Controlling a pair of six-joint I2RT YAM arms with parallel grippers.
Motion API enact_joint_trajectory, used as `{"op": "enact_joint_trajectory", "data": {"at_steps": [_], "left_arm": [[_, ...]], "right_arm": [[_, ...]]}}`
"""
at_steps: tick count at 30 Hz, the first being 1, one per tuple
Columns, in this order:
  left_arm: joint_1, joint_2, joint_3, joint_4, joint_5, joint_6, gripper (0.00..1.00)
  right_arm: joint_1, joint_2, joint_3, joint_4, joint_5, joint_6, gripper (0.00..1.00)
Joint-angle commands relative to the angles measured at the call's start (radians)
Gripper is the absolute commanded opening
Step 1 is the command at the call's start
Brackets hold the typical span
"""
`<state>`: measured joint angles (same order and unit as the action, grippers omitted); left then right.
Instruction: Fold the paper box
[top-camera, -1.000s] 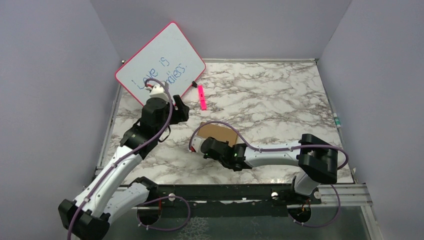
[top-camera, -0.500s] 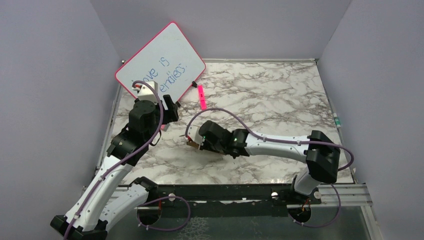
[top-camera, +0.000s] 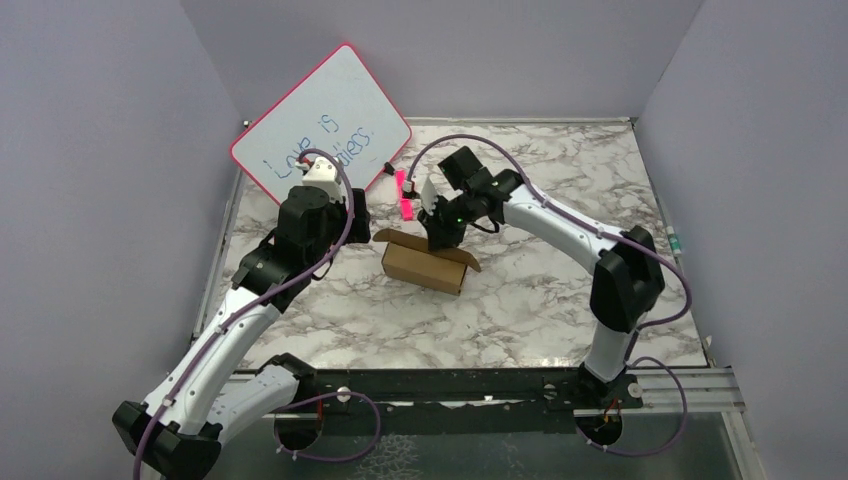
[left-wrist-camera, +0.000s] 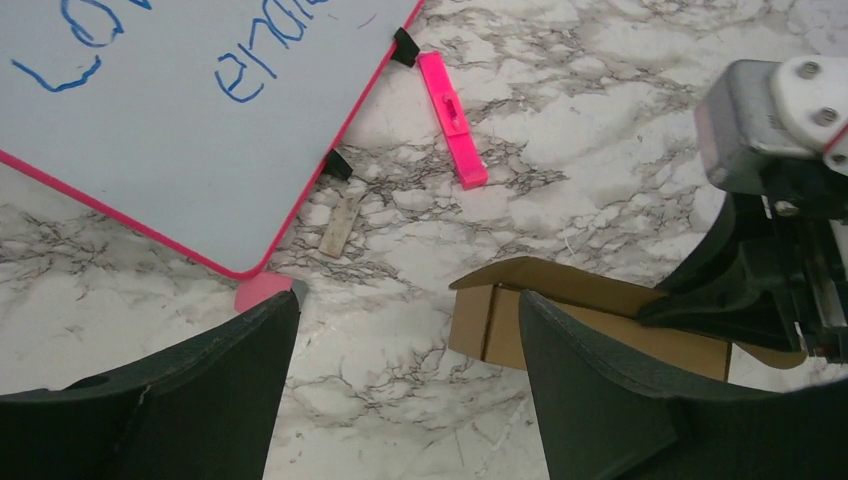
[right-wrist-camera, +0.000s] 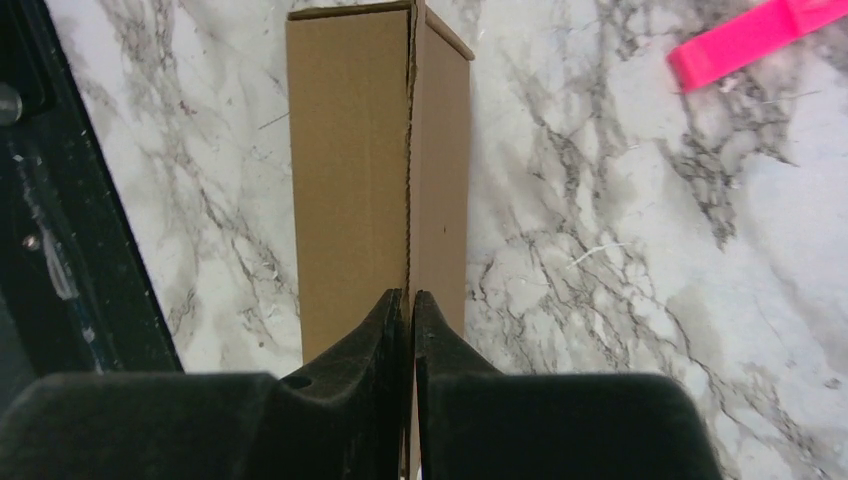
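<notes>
The paper box (top-camera: 424, 264) is a brown cardboard block lying mid-table, with a flap sticking up at its far left. My right gripper (top-camera: 441, 238) comes down on it from the far side. In the right wrist view its fingertips (right-wrist-camera: 410, 298) are pressed together on a thin upright cardboard edge of the paper box (right-wrist-camera: 350, 160). My left gripper (top-camera: 347, 222) hovers left of the box. It stands open (left-wrist-camera: 405, 335) with only marble between the fingers, and the box's left end (left-wrist-camera: 480, 322) sits just beside its right finger (left-wrist-camera: 600, 390).
A pink-framed whiteboard (top-camera: 322, 125) with blue writing leans at the back left, also in the left wrist view (left-wrist-camera: 150, 120). A pink marker (top-camera: 404, 195) lies just behind the box. A small beige strip (left-wrist-camera: 338, 225) and a pink disc (left-wrist-camera: 262, 290) lie by the board's edge.
The right arm has risen and moved slightly farther back and now pinches the box from above. The box shows as a raised block. The left gripper has opened wider.
</notes>
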<state>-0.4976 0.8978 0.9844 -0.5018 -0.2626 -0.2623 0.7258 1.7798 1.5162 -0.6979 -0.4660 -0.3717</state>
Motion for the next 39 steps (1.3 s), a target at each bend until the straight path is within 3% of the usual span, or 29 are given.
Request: {"op": "enact_joint_trajectory", "data": {"at_steps": [1,7,21,27,39], "left_arm": [[0.026,0.027,-0.027,0.039,0.119,0.055,0.82],[0.049,0.043,-0.059,0.034,0.168,0.070,0.82],[0.147,0.127,-0.079,0.053,0.380,0.119,0.82],[0.148,0.160,-0.063,0.051,0.416,0.144,0.81],[0.148,0.253,-0.025,0.005,0.462,0.236,0.80]], "right_arm": [[-0.023,0.125,0.102,-0.184,-0.156,-0.098,0.13],[-0.057,0.221,0.195,-0.248,-0.162,-0.168,0.17],[-0.059,0.097,0.186,-0.194,-0.061,-0.103,0.53],[-0.060,-0.094,0.035,-0.049,0.109,0.066,0.63],[-0.060,-0.446,-0.359,0.106,0.365,0.352,0.60]]}}
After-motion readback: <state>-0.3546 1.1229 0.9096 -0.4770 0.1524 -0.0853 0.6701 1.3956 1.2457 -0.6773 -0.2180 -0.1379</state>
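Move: The paper box's middle lies about 3 cm left, 4 cm back and 8 cm below the right hand, the hand being nearer the box's right end. The pink strip is some 11 cm ahead of the right hand, 7 cm left and 14 cm lower. From the left hand the box's middle is roughly 14 cm right, 5 cm back and 20 cm below; the pink block lies about 6 cm left, 2 cm back, 25 cm down. Lower the right gripper about 4 cm with the box's raised lid still pinched, then open the fingers to let go of it, back up off the lid and swing right some 8 cm, turning clockwise. Meanwhile sink the open left gripper about 10 cm towards the box's left end, easing right, tipping its fingers down and turning them clockwise, without touching. ##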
